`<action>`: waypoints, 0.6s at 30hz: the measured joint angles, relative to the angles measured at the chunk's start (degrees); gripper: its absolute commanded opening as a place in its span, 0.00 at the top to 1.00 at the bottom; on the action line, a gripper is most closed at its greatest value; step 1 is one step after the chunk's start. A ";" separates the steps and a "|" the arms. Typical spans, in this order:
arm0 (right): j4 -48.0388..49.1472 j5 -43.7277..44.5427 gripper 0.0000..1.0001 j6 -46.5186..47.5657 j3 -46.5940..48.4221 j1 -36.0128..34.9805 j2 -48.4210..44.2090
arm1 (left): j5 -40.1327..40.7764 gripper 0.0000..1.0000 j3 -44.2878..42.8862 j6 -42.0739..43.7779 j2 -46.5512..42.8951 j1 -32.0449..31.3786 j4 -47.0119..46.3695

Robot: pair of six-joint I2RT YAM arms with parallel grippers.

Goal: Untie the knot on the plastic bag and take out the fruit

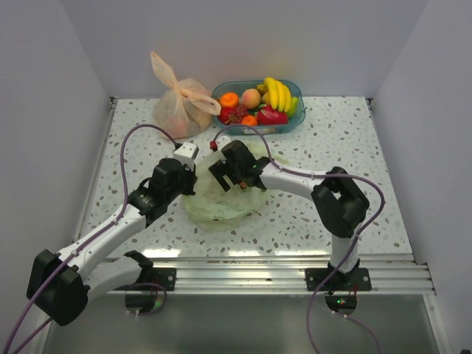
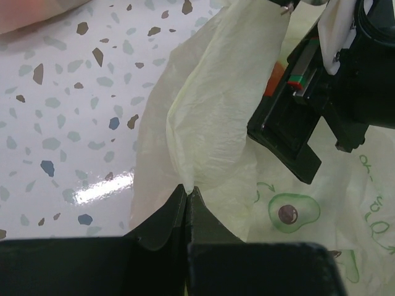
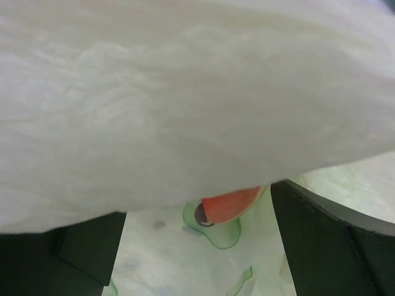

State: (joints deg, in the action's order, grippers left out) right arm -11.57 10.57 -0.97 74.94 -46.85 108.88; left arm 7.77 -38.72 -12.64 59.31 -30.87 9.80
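The pale green plastic bag (image 1: 221, 200) lies slack on the table between both arms, and it shows avocado prints in the left wrist view (image 2: 203, 92). No tied knot can be made out. My left gripper (image 2: 187, 189) is shut on a raised fold of the bag's film at its left edge (image 1: 193, 181). My right gripper (image 3: 197, 237) is open, fingers wide apart, reaching in under the lifted film (image 1: 220, 171). An orange-red fruit (image 3: 231, 205) lies just ahead of it, between the fingers. The same fruit shows beside the right gripper's black finger (image 2: 290, 132).
A blue basket (image 1: 295, 90) at the back holds bananas (image 1: 279, 94), a peach, an orange and red fruits. A tied peach-orange bag (image 1: 181, 103) stands left of it. White walls close in the speckled table (image 1: 332, 140) on three sides.
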 measured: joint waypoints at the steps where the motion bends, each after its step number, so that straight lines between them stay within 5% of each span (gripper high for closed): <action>1: 0.44 1.09 0.01 0.68 0.39 0.02 0.13 | -0.13 1.00 0.00 0.04 0.00 0.00 -0.04; 18: 6.56 -1.40 0.04 3.61 5.75 4.96 10.78 | -2.54 1.00 0.00 0.28 2.08 0.00 -0.48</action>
State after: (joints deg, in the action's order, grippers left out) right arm -5.02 9.17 2.63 80.68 -41.89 119.66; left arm 5.23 -38.72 -12.36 61.39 -30.87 9.32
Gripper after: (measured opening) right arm 0.984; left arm 0.018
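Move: The red fruit left in the bag lies about 6 cm ahead of the right gripper, 2 cm to its left and 5 cm below. From that gripper, the bag rim pinched by the left fingers is some 7 cm back, 12 cm left and 8 cm up, and the basket's middle about 33 cm ahead, 9 cm right and slightly lower. From the left gripper, the red fruit is roughly 13 cm ahead, 10 cm right and 13 cm down. Push the right gripper about 6 cm forward inside the open bag, nearly level at first, then dipping some 4 cm as it goes on, so the wide-open fingers come down around the red fruit; don't close them yet and barely turn the wrist. Keep the left fingers pinched on the bag rim, easing down and right by about a centimetre. ##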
